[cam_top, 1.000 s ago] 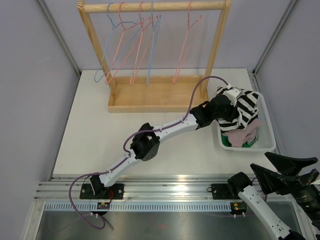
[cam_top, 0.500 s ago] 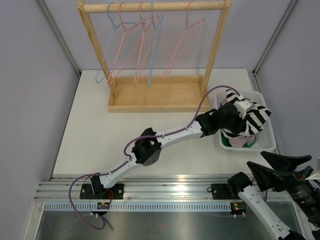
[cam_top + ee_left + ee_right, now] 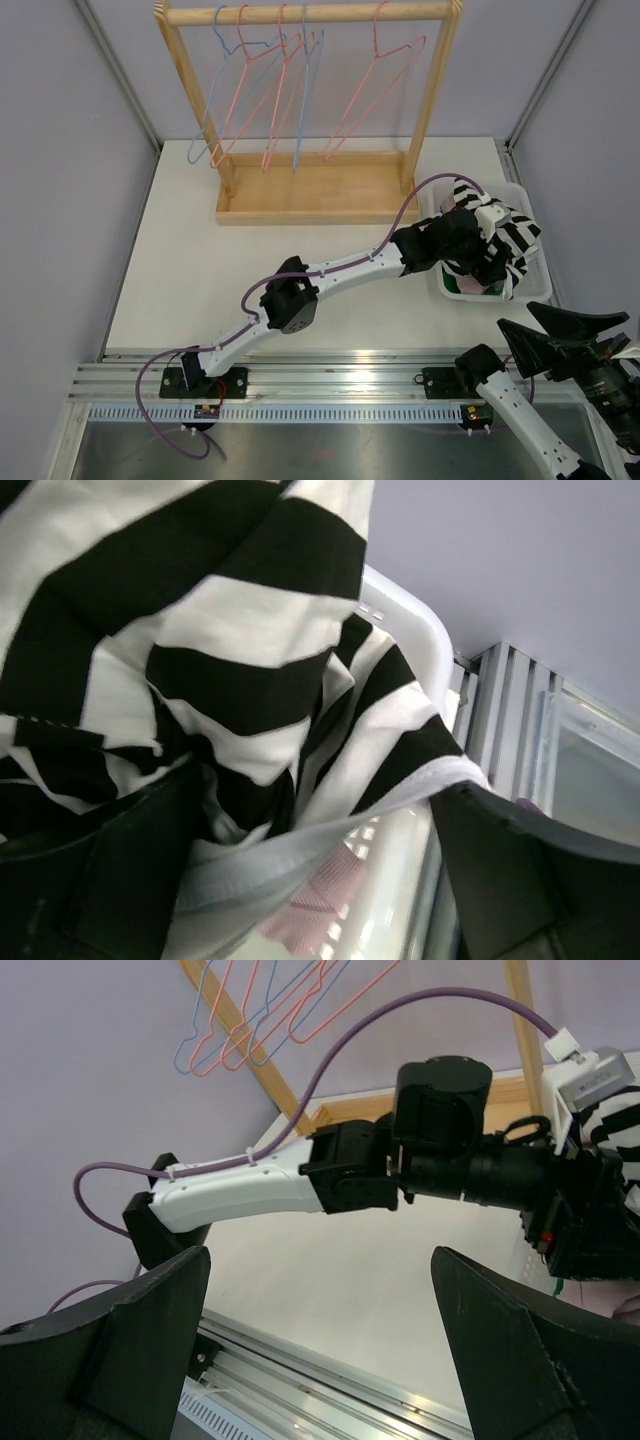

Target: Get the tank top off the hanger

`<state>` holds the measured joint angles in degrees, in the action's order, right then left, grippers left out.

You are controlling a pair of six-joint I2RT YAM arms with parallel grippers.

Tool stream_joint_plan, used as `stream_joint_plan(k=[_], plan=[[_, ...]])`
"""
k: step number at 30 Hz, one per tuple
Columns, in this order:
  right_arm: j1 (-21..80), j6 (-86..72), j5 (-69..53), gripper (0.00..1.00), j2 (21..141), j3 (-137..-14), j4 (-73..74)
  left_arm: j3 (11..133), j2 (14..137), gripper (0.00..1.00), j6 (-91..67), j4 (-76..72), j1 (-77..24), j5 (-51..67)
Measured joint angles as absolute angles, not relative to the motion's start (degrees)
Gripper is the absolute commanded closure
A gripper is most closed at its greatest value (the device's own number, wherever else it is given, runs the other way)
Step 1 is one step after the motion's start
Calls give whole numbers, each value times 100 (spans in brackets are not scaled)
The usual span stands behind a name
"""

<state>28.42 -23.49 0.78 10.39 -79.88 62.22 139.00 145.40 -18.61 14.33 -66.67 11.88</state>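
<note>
The black-and-white striped tank top (image 3: pixel 495 235) lies bunched over the white basket (image 3: pixel 537 283) at the right, off every hanger. My left gripper (image 3: pixel 478 248) is in the cloth above the basket. In the left wrist view its jaws (image 3: pixel 315 790) stand wide apart, and the tank top (image 3: pixel 240 630) drapes over the left finger and across the gap. The wire hangers (image 3: pixel 285 90) hang bare on the wooden rack (image 3: pixel 310 195). My right gripper (image 3: pixel 572 340) is open and empty at the near right, off the table; in its own view (image 3: pixel 320 1255) it looks at the left arm.
Pink cloth (image 3: pixel 325 890) and green cloth (image 3: pixel 462 287) lie in the basket under the tank top. The rack's right post (image 3: pixel 430 100) stands just behind the basket. Metal rails (image 3: pixel 330 375) run along the near table edge.
My left gripper has carried the tank top right and toward the near side, over the basket, and the cloth now sags lower into it. The rightmost pink hanger has swung.
</note>
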Motion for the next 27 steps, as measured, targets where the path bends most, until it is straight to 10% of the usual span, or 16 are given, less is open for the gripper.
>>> stream_joint_plan(k=[14,27], plan=[[2842,-2279,307,1,1424,-8025,6318,13692,12877,1,-2069,1787,-6368,604],[2842,-1852,1542,0,2303,-8252,6692,9026,9367,1,-2405,2609,-6233,-2410]])
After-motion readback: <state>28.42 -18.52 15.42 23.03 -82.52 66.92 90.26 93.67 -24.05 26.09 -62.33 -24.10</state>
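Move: The left hand, already open, is down in the striped tank top, whose middle lies about 5 cm ahead, 2 cm left and 4 cm below; the white bin's middle sits about 5 cm ahead, 3 cm left and 9 cm below the hand. The rack's wooden base is centred roughly 42 cm to the hand's left and 17 cm ahead, some 12 cm lower. From the right hand, the striped top is about 25 cm ahead, 5 cm right and 28 cm down. Straight up at first, fingers staying open, the left hand comes free of the striped tank top and rises some 16 cm, then swings about 25 cm left, away from the bin, sinking a little while its wrist turns counter-clockwise, to end above the bare table before the rack base. The open right hand eases forward towards the bin, tipping down and turning clockwise. ##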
